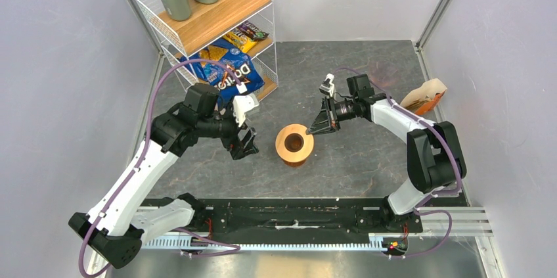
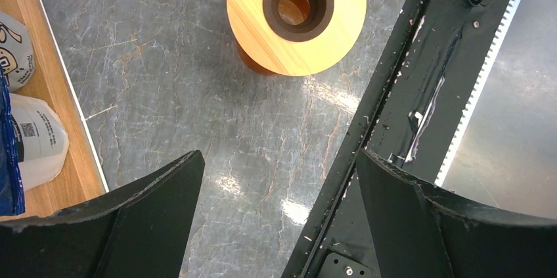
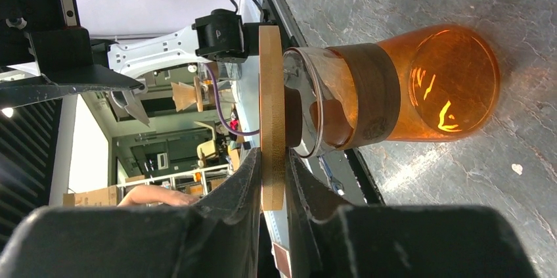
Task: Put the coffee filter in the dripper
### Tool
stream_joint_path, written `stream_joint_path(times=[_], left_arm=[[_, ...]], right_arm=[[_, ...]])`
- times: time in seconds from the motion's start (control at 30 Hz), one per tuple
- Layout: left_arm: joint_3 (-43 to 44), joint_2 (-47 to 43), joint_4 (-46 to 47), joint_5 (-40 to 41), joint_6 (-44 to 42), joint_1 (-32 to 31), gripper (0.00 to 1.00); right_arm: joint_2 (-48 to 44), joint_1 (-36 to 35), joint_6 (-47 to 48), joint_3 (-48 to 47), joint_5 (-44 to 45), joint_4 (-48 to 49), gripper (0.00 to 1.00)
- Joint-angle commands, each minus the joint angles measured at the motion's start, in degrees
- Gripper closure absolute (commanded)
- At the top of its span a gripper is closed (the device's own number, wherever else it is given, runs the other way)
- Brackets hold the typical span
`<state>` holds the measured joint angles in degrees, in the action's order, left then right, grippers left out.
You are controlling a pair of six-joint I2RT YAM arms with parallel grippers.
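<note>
A flat wooden ring (image 1: pixel 294 141) lies on top of an amber glass beaker (image 3: pixel 420 87) at the table's middle. My right gripper (image 1: pixel 315 125) is shut on the ring's right rim; in the right wrist view its fingers (image 3: pixel 246 179) clamp the ring's edge (image 3: pixel 271 114) from both sides. My left gripper (image 1: pixel 244 146) hangs open just left of the beaker, nothing between its fingers (image 2: pixel 164 186); the ring (image 2: pixel 295 15) lies ahead of it. The wooden ring piece on the beaker is the dripper. No single coffee filter is in view.
An orange-and-cream pack of filters (image 1: pixel 425 97) leans at the right wall. A wire and wood shelf rack (image 1: pixel 217 22) with bottles and snack bags stands at the back left, close behind my left arm. A black rail (image 1: pixel 295 215) runs along the near edge.
</note>
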<state>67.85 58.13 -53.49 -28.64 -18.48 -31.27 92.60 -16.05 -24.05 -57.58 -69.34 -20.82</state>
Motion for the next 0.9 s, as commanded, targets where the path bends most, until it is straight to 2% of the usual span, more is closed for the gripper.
stream_joint_path(times=[0.0, 0.2, 0.4, 0.6, 0.63, 0.67, 0.7, 0.87], left_arm=[[-0.3, -0.9, 0.3, 0.0, -1.3, -0.3, 0.06], [-0.7, -0.7, 0.3, 0.2, -0.6, -0.3, 0.06], [-1.1, 0.0, 0.3, -0.5, 1.2, -0.3, 0.06], [-1.3, 0.9, 0.4, -2.4, 1.4, -0.3, 0.05], [-1.3, 1.3, 0.3, -2.9, 1.6, -0.3, 0.05], [-1.2, 1.8, 0.1, -3.4, 1.7, -0.3, 0.05], [-1.0, 2.3, -0.2, -4.1, 1.7, -0.3, 0.05], [0.4, 5.8, -2.4, -5.4, -0.8, -1.6, 0.05]], right_arm=[[1.2, 0.0, 3.9, -2.8, 0.6, -3.0, 0.74], [3.1, 0.1, 7.0, -5.9, 3.1, -7.4, 0.67], [3.8, 0.2, 8.8, -7.9, 5.6, -10.6, 0.54], [3.5, 0.3, 10.0, -9.5, 7.6, -13.0, 0.35], [3.3, 0.4, 10.5, -10.0, 8.2, -14.4, 0.32], [2.9, 0.5, 11.3, -10.4, 8.7, -16.0, 0.2], [2.4, 0.8, 12.1, -10.8, 9.3, -17.5, 0.17], [-2.8, 2.9, 20.8, -12.4, 12.0, -29.6, 0.13]])
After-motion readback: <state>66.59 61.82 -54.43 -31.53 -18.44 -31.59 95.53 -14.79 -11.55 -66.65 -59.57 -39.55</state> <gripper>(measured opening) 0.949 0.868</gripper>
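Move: Pinching the dripper's wooden rim, the right hand has the dripper's centre about 5 cm to its left and 3 cm back, about level with the fingers. The carafe stands right under the dripper, its middle some 8 cm below the hand. The Doritos bag is roughly 18 cm ahead and 22 cm left, near hand height. From the left hand the dripper lies about 12 cm right, 4 cm ahead and 9 cm below. Letting go of the dripper's rim, the right hand opens its fingers steadily from a narrow pinch to nearly wide while sinking and edging forward about 1.5 cm each. Then it starts backing off to the right, nearly 2 cm in all, its fingertips dipping some 10 degrees. Late on, the open left hand sinks about 2 cm, tilting slightly. ##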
